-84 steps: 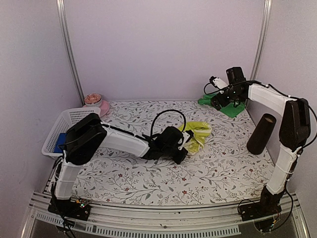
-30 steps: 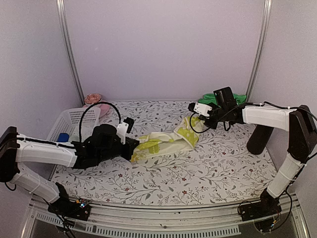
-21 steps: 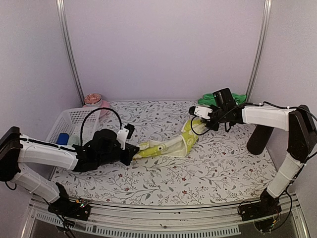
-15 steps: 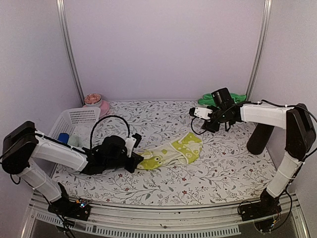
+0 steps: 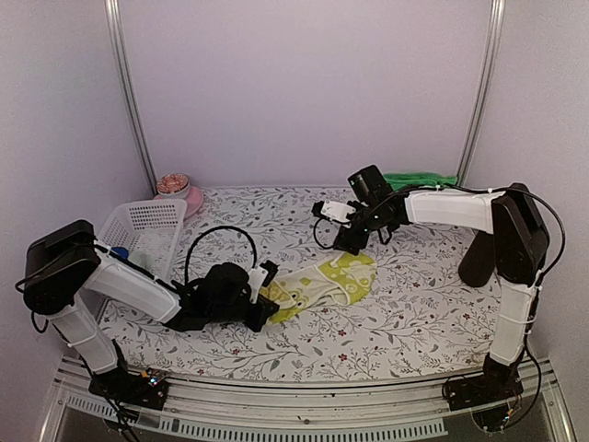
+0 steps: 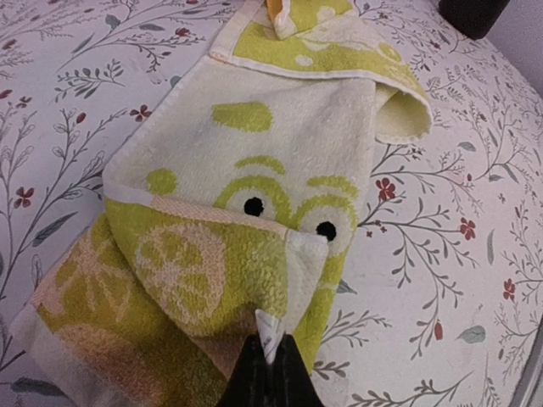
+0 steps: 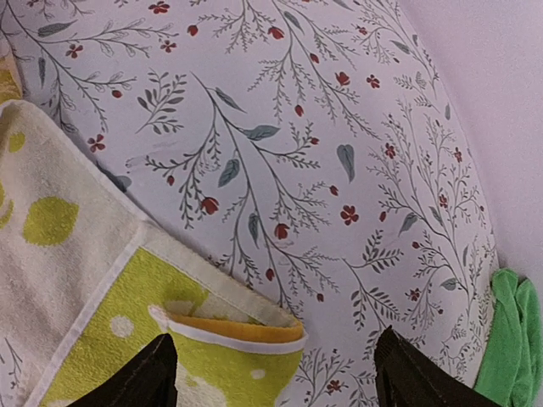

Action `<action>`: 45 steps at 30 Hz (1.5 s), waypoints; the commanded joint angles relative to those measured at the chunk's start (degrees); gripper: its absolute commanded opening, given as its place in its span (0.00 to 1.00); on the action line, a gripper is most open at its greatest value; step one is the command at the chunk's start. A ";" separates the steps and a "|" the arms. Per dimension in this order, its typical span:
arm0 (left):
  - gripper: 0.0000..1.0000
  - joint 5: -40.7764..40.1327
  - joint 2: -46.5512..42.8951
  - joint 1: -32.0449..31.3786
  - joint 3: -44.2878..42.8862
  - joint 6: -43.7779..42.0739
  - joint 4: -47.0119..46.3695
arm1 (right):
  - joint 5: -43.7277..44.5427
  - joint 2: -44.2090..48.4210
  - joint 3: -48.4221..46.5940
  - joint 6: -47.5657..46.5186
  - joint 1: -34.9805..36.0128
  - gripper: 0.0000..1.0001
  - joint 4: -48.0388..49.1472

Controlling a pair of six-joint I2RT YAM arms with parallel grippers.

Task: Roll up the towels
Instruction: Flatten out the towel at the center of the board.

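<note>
The yellow-lime towel (image 5: 322, 278) lies spread on the table's middle, its near end folded over itself. My left gripper (image 5: 268, 300) is shut on that near corner. In the left wrist view the gripper (image 6: 270, 346) pinches the folded corner and its white tag, with the towel (image 6: 280, 144) stretching away from it. My right gripper (image 5: 346, 241) hovers open over the towel's far corner. In the right wrist view this gripper (image 7: 273, 341) straddles that curled corner of the towel (image 7: 76, 254) without touching it. The green towel (image 5: 420, 180) lies bunched at the back right; its edge (image 7: 512, 339) shows in the right wrist view.
A white mesh basket (image 5: 140, 226) stands at the left edge with a pink bowl (image 5: 177, 192) behind it. A dark cylinder (image 5: 480, 259) stands upright at the right, behind the right arm, and its base (image 6: 472, 13) shows in the left wrist view.
My right gripper has opened and let go of the towel's far end, then moved left. The towel, stretched between both grippers before, now lies on the table. My left gripper has shifted right, folding the near end.
</note>
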State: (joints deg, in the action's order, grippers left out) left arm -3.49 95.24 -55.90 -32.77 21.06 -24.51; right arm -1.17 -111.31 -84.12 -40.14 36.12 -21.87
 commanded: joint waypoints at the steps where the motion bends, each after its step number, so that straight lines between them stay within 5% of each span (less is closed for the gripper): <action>1: 0.02 -1.12 -0.93 -0.77 0.47 0.88 -2.20 | -5.31 -2.14 -1.72 5.83 2.38 0.81 -2.44; 21: 0.02 -2.58 -2.01 -0.73 3.74 1.35 -4.61 | 2.89 -12.41 -6.57 11.50 7.42 0.78 -1.51; 45: 0.02 -2.67 0.56 -0.76 3.31 1.63 -5.90 | 3.20 -15.87 -9.18 13.42 7.40 0.55 -1.70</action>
State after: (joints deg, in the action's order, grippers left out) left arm -6.42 94.96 -56.01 -29.08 22.50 -28.97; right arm 2.48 -125.64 -91.66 -27.66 43.46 -23.27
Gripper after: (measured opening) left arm 0.028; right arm 0.549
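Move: The far edge of the light yellow towel, at the seam before its yellow folded end, lies roughly 6 cm to the right gripper's left, 2 cm back and 9 cm below. The yellow folded end is some 4 cm back and straight below; the printed eyes are about 8 cm back and 14 cm left; the green towel is around 25 cm ahead and 21 cm right. From the left gripper, already shut on the near corner, that seam edge lies about 17 cm ahead and 17 cm right. Bring the open right gripper down about 8 cm and left nearly 6 cm to the towel's far edge at the seam, swinging back some 4 cm first, then easing forward about 2 cm once low. Tip the fingers roughly 10 degrees and start closing them around the edge, stopping just over half open. Keep the left gripper shut on the near corner, letting it shift only about a centimetre left. ##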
